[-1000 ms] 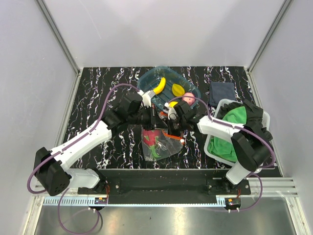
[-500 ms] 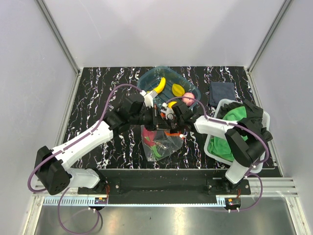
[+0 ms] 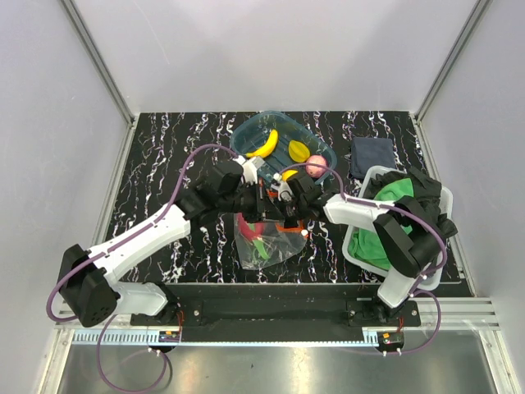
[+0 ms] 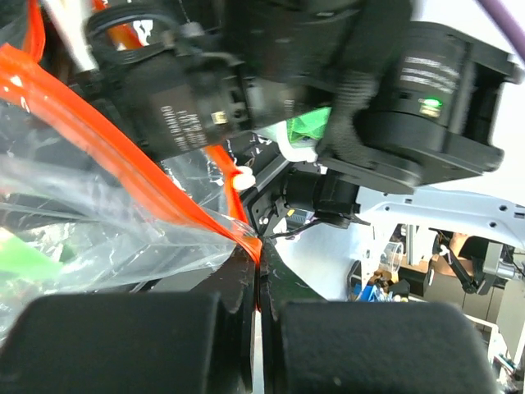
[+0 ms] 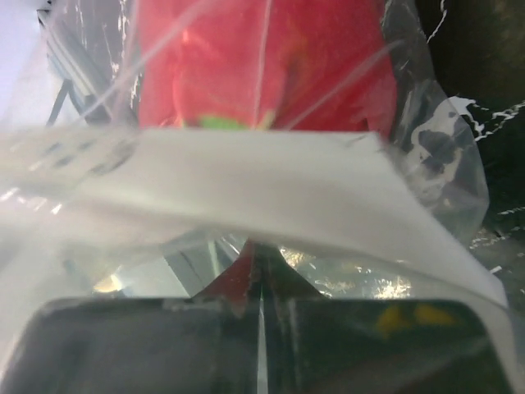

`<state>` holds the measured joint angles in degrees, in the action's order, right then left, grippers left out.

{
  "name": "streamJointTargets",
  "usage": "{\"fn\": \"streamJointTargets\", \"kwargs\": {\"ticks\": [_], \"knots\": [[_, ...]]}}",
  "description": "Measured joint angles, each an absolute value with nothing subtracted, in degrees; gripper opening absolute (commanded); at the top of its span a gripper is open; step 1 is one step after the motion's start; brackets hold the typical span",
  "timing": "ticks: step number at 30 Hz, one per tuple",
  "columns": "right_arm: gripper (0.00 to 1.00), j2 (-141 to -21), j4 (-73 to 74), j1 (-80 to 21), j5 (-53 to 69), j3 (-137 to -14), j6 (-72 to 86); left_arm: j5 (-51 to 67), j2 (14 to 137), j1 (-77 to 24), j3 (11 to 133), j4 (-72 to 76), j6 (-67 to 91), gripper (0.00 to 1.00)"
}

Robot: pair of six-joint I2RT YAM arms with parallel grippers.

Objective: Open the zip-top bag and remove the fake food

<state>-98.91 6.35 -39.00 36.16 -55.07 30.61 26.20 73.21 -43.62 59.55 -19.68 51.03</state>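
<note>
The zip-top bag [image 3: 268, 243] hangs crumpled between my two grippers at the table's middle, and a red fruit with green [image 3: 256, 229] shows through it. My left gripper [image 3: 261, 200] is shut on the red-orange zip strip [image 4: 107, 135]; in its wrist view the strip ends between the left gripper's [image 4: 258, 256] closed jaws. My right gripper [image 3: 282, 207] faces it from the right. Clear film of the bag [image 5: 246, 189] drapes over the right gripper [image 5: 261, 267], shut on that film, with the red fruit [image 5: 254, 57] just beyond. More fake food, a banana [image 3: 265, 144], a yellow piece [image 3: 298, 150] and a pink ball [image 3: 316, 167], lies in the teal tray.
The teal tray [image 3: 246, 135] stands right behind the grippers. A white basket [image 3: 371, 176] with a green cloth [image 3: 385, 222] sits at the right, under the right arm. A dark blue cloth [image 3: 371, 156] lies at the back right.
My right gripper has closed on the bag's mouth. The bag has shifted slightly left and bunched up.
</note>
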Motion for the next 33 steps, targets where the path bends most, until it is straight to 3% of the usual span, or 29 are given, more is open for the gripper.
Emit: {"fn": "streamJointTargets", "kwargs": {"ticks": [12,14,15,19,26,33], "knots": [[0.00,-88.25,12.82,-39.00,32.38,-55.07,27.22,21.58,68.84,-41.74,59.44,-24.38,48.90,0.00],[0.11,-87.59,13.15,-39.00,32.69,-55.07,26.89,21.56,68.55,-41.08,59.44,-24.47,48.51,0.00],[0.24,-87.57,13.10,-39.00,33.17,-55.07,26.76,21.61,68.53,-40.91,59.44,-24.47,48.45,0.00],[0.40,-90.67,12.21,-39.00,37.60,-55.18,26.65,22.09,68.53,-40.86,59.37,-24.27,48.47,0.00],[0.55,-98.37,9.28,-39.31,43.55,-55.24,26.85,23.70,68.66,-41.12,57.25,-22.31,49.95,0.00],[0.58,-99.22,6.61,-40.40,47.09,-55.24,27.16,24.21,69.67,-42.63,57.23,-20.29,51.05,0.00]]}}
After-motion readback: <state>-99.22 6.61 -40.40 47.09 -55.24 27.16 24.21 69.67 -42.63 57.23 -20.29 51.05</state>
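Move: Just beyond the right fingertips, inside the bag, lies the last fake food, the red one with the green stalk: about 5 cm to the right hand's left, 2 cm back and 3 cm lower. The bag's white zip end sits some 7 cm to this hand's right and 3 cm back, the orange in the clear bin about 12 cm ahead and 4 cm right. From the left hand the red food is roughly 15 cm below, 3 cm back and 4 cm left. Rising about 5 cm with its fingers still shut, the right hand draws up in the bag mouth, then sinks nearly as far again, reaching some 3 cm back and a little left towards the green stalk while its fingers open just over half and it turns about 10 degrees counter-clockwise. The left hand keeps its pinch on the orange zip edge, swinging about 3 cm left and partway back. ##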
